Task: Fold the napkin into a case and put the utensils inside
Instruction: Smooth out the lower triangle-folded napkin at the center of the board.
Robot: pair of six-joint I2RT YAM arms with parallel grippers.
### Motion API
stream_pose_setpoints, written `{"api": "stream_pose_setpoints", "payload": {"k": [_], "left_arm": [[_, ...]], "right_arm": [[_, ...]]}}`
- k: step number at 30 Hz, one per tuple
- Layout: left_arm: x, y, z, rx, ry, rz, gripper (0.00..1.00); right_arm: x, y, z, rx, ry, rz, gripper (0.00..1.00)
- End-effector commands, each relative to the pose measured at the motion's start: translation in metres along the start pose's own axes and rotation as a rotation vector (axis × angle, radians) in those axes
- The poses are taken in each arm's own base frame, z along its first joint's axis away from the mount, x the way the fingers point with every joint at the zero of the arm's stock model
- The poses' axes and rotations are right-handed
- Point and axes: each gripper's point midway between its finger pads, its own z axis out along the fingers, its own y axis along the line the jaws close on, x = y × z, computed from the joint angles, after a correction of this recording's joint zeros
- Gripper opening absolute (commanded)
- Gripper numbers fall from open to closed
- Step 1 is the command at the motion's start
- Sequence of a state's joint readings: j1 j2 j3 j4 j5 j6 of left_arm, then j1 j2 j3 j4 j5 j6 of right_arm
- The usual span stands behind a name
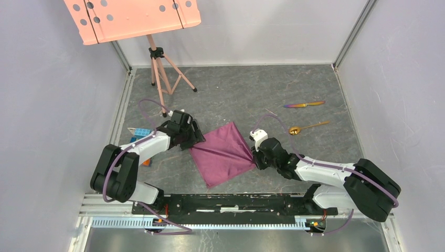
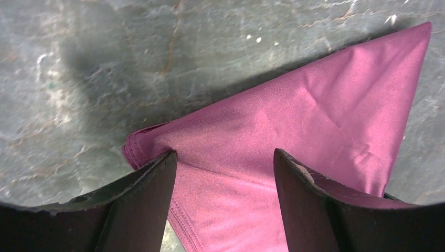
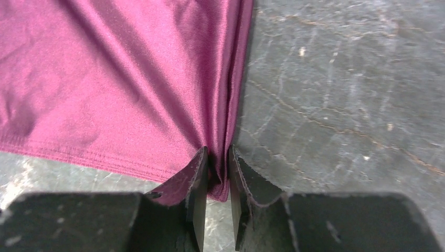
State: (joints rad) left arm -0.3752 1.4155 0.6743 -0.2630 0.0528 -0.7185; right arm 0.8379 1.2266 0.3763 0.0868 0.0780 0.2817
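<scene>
The plum-purple napkin (image 1: 223,152) lies flat on the grey table as a diamond, folded with layered hems at its left corner (image 2: 315,105). My left gripper (image 1: 191,139) is open, its two fingers straddling that left corner (image 2: 224,153) with cloth between them. My right gripper (image 1: 255,157) is shut on the napkin's right corner (image 3: 218,149), and the cloth (image 3: 105,79) bunches into pleats between the jaws. The iridescent knife (image 1: 304,104) and the gold spoon (image 1: 307,127) lie apart from the napkin at the back right.
A small blue-and-orange block (image 1: 140,132) sits by the left arm. A pink perforated panel (image 1: 131,18) on a tripod (image 1: 157,68) stands at the back left. Grey walls enclose the table on three sides.
</scene>
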Motion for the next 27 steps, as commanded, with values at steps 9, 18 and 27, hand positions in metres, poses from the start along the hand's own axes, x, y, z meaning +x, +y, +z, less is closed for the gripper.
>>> {"api": "stream_pose_setpoints", "payload": {"k": [9, 18, 27], "left_arm": [[-0.01, -0.016, -0.002, 0.069, -0.011, 0.031, 0.75], [-0.04, -0.045, -0.086, 0.184, -0.164, 0.064, 0.84], [-0.086, -0.008, -0.179, 0.007, -0.489, -0.001, 0.98]], "right_arm": [[-0.004, -0.063, -0.014, 0.316, 0.038, -0.131, 0.28], [-0.078, -0.013, -0.042, 0.176, -0.024, -0.206, 0.67], [-0.069, 0.142, -0.019, -0.222, 0.152, -0.011, 0.74]]}}
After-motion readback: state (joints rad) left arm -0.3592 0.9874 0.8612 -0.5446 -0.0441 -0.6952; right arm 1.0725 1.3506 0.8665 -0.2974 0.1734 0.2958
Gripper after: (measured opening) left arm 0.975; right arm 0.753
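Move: The napkin's middle lies some 9 cm right of my left hand and 5 cm back, about 2 cm lower; its left corner is roughly 4 cm left and 2 cm back. My right hand already pinches the right corner, with the napkin's middle about 13 cm to the left and 3 cm ahead. From that hand the golden spoon lies 14 cm ahead and 21 cm right, the knife 23 cm ahead and 19 cm right. Keeping its pinch, my right hand draws the napkin's right corner forward and to the right about 5 cm, then opens, lets go and rises some 9 cm while sweeping left over the cloth. My left fingers, already open on the cloth near its left corner, edge 2 cm forward and right, ease back, then lift about 15 cm clear, opening wider and tilting up some 20 degrees. ##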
